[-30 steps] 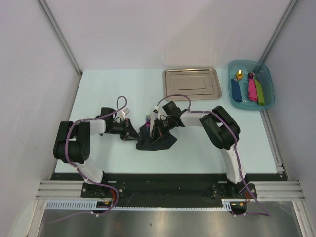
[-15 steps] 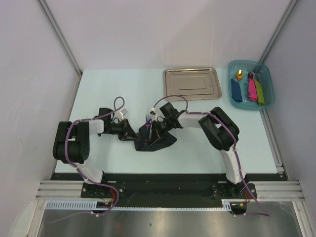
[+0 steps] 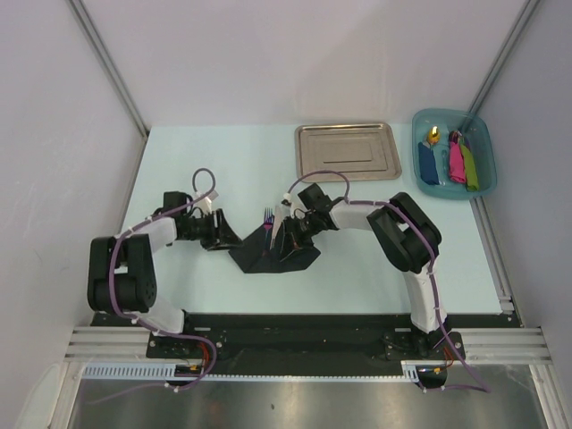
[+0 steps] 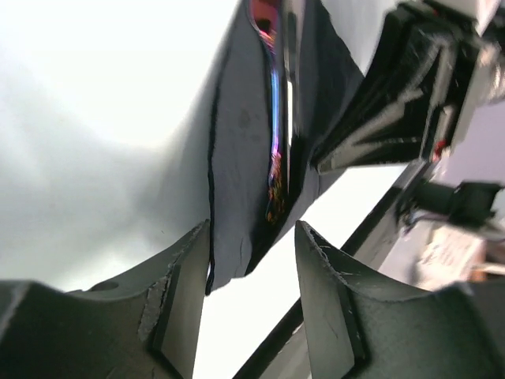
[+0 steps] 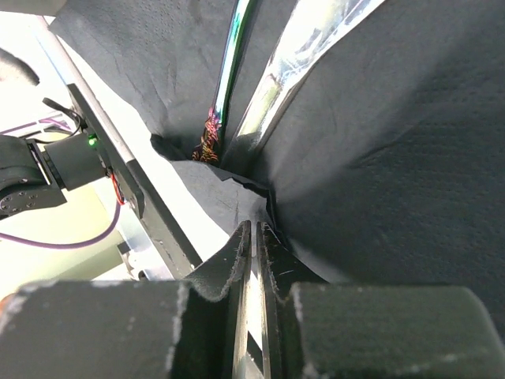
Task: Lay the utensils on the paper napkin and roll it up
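The black paper napkin point(image 3: 268, 255) lies mid-table, folded up around the utensils point(image 3: 268, 215), whose fork tines stick out at its far end. My right gripper point(image 3: 288, 237) is at the napkin's right side, shut on a raised fold of it. In the right wrist view the jaws point(image 5: 256, 225) pinch the napkin point(image 5: 379, 142) edge, with the shiny utensil handles point(image 5: 237, 55) in the crease ahead. My left gripper point(image 3: 223, 236) stands open just left of the napkin. Its view shows the napkin point(image 4: 237, 158) corner loose between the fingers point(image 4: 181, 292), and the utensils point(image 4: 276, 103) beyond.
A shiny steel tray point(image 3: 347, 150) sits at the back of the table. To its right stands a teal bin point(image 3: 483, 134) holding blue, pink and green items. The two arms face each other closely across the napkin.
My left gripper has opened, let go of the napkin's left side and drawn back to the left. The napkin's left corner has dropped. The right gripper keeps its hold.
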You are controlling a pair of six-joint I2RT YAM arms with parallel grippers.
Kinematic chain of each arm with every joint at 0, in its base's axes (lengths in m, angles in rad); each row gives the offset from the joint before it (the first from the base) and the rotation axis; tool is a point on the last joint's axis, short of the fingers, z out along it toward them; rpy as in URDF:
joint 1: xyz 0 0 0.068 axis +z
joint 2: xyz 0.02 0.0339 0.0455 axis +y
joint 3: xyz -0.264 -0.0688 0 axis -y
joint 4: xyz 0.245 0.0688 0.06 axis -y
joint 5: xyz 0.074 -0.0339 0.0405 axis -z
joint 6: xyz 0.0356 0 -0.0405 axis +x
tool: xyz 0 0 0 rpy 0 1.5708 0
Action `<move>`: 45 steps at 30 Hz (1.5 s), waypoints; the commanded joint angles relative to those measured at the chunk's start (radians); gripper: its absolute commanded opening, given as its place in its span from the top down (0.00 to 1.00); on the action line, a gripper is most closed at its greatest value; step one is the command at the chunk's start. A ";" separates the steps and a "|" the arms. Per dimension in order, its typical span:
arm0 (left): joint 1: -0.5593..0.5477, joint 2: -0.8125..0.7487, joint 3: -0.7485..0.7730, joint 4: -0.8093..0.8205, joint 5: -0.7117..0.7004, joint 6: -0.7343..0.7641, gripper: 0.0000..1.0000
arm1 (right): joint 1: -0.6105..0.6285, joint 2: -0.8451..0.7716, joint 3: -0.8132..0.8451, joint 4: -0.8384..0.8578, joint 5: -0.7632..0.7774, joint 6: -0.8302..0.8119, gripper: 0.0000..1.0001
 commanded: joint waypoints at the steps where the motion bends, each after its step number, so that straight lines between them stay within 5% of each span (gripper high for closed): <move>1: -0.031 -0.083 0.052 -0.104 0.041 0.206 0.49 | 0.011 -0.035 0.001 0.006 -0.002 -0.012 0.89; 9: -0.148 -0.160 0.072 -0.121 -0.014 0.154 0.65 | 0.011 -0.037 0.001 -0.006 0.007 -0.018 0.89; 13: -0.079 -0.232 0.070 -0.026 -0.137 0.056 0.48 | 0.008 -0.035 0.002 -0.006 0.008 -0.022 0.89; 18: -0.099 -0.263 0.075 -0.031 -0.034 0.076 0.51 | 0.008 -0.027 0.005 -0.004 0.004 -0.018 0.89; 22: -0.220 -0.197 0.088 -0.132 0.093 0.158 0.67 | 0.006 -0.027 0.005 -0.004 0.004 -0.017 0.89; 31: -0.234 -0.068 0.085 0.063 -0.059 -0.030 0.76 | 0.005 -0.026 0.009 0.000 0.002 -0.011 0.89; 45: -0.268 0.063 0.062 0.094 -0.123 -0.101 0.79 | 0.003 -0.015 0.009 0.008 -0.002 -0.002 0.89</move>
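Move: From the left hand, the folded napkin edge at the fork's handle end lies about 7 cm right, 3 cm back and 4 cm below. The fork's middle is some 8 cm right and 4 cm ahead, the knife's about 10 cm right and 4 cm ahead. From the right hand, that edge is about 6 cm left, level fore and aft and barely above the fingertips. Left hand arcs up, then down to its starting height, about 6 cm right to the folded edge, fingers narrowing. ##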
